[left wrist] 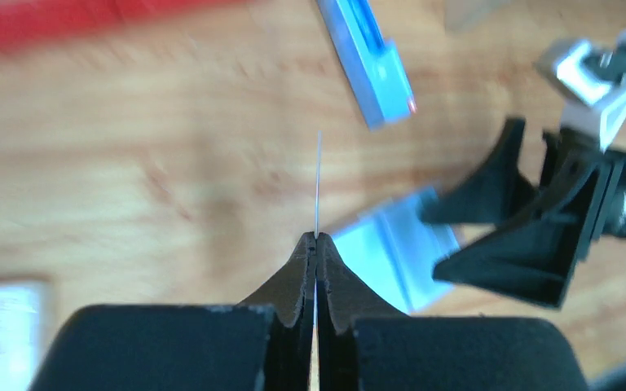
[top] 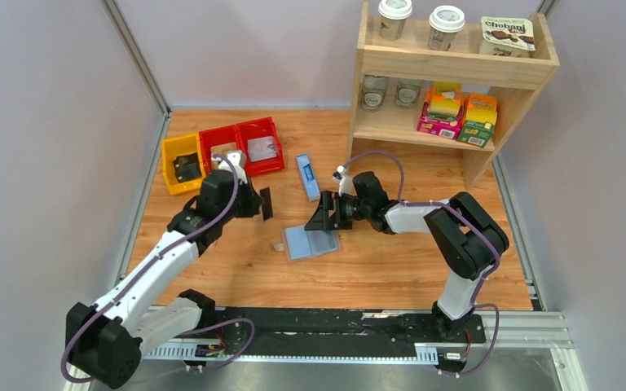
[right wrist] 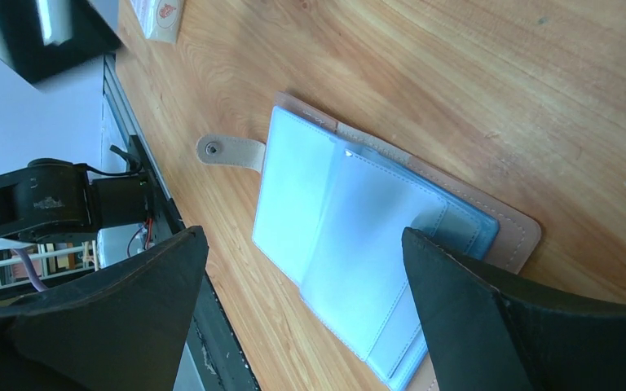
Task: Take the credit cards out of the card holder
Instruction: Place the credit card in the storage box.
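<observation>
The card holder (top: 313,243) lies open on the wooden table, pale blue lining up (right wrist: 334,220), with its tan snap tab (right wrist: 228,152) sticking out to one side. My right gripper (top: 321,220) hovers just over it, open wide, with nothing between its fingers (right wrist: 303,235). To the left, my left gripper (top: 253,201) is shut on one dark credit card (top: 266,204), held clear of the holder. The left wrist view shows that card edge-on as a thin line (left wrist: 318,179) rising from the closed jaws (left wrist: 316,240). No other credit cards show in the holder; the slots hide any that are inside.
A long narrow blue box (top: 307,176) lies just behind the holder. Yellow (top: 182,163) and red bins (top: 243,145) sit at the back left. A wooden shelf (top: 448,65) with cups and cartons stands at the back right. A pink-and-white packet (right wrist: 159,16) lies near the left arm.
</observation>
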Robot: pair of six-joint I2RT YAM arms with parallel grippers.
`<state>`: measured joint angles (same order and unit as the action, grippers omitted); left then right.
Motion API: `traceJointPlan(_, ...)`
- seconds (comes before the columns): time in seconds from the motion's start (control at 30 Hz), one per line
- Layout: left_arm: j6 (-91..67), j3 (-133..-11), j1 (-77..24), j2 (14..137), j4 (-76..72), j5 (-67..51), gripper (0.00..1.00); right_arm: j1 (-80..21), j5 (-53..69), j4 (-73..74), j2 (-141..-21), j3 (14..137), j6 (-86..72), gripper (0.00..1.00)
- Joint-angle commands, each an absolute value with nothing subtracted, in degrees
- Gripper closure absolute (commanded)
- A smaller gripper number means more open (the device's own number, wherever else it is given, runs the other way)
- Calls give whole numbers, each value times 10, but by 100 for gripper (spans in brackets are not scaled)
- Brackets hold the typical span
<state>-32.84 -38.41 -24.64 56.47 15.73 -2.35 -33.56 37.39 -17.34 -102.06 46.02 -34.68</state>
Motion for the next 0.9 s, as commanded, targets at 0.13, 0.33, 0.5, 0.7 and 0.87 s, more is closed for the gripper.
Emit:
traceJointPlan(0.13,81,-548,-244,599,230,277,100,-334,342,-112,-1014,443,-318,0)
traceJointPlan(0.33,330,-578,-232,699,114,367,100,-334,347,-109,-1017,445,-316,0)
traceJointPlan(0.5,451,-577,-183,791,24,365,100,-334,348,-103,-1016,449,-311,0)
traceJointPlan(0.7,576,-520,-124,866,-147,327,100,-334,352,-103,-1022,451,-310,0)
traceJointPlan(0.87,572,-524,-72,911,-187,266,100,-333,354,-99,-1024,454,-309,0)
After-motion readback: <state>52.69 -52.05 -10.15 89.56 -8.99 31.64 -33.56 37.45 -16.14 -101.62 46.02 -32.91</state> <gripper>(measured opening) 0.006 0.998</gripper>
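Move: The left fingers already hold a black card and are taking it to the storage box's yellow compartment, about 19 cm ahead, 22 cm to the left and roughly 12 cm below. The middle red compartment, next to it, lies about 20 cm ahead and 12 cm left of this hand. The open card holder is some 5 cm back and 10 cm to the right. From the idle right hand, the yellow compartment is about 20 cm ahead, 31 cm left and a little lower. Keeping its pinch on the black card, the left hand sweeps left about 20 cm and forward about 16 cm, away from the card holder towards the yellow compartment. It arcs up some 9 cm, then sinks by nearly as much, its left side rolling upward by about 85 degrees on the way; the fingers stay shut. ##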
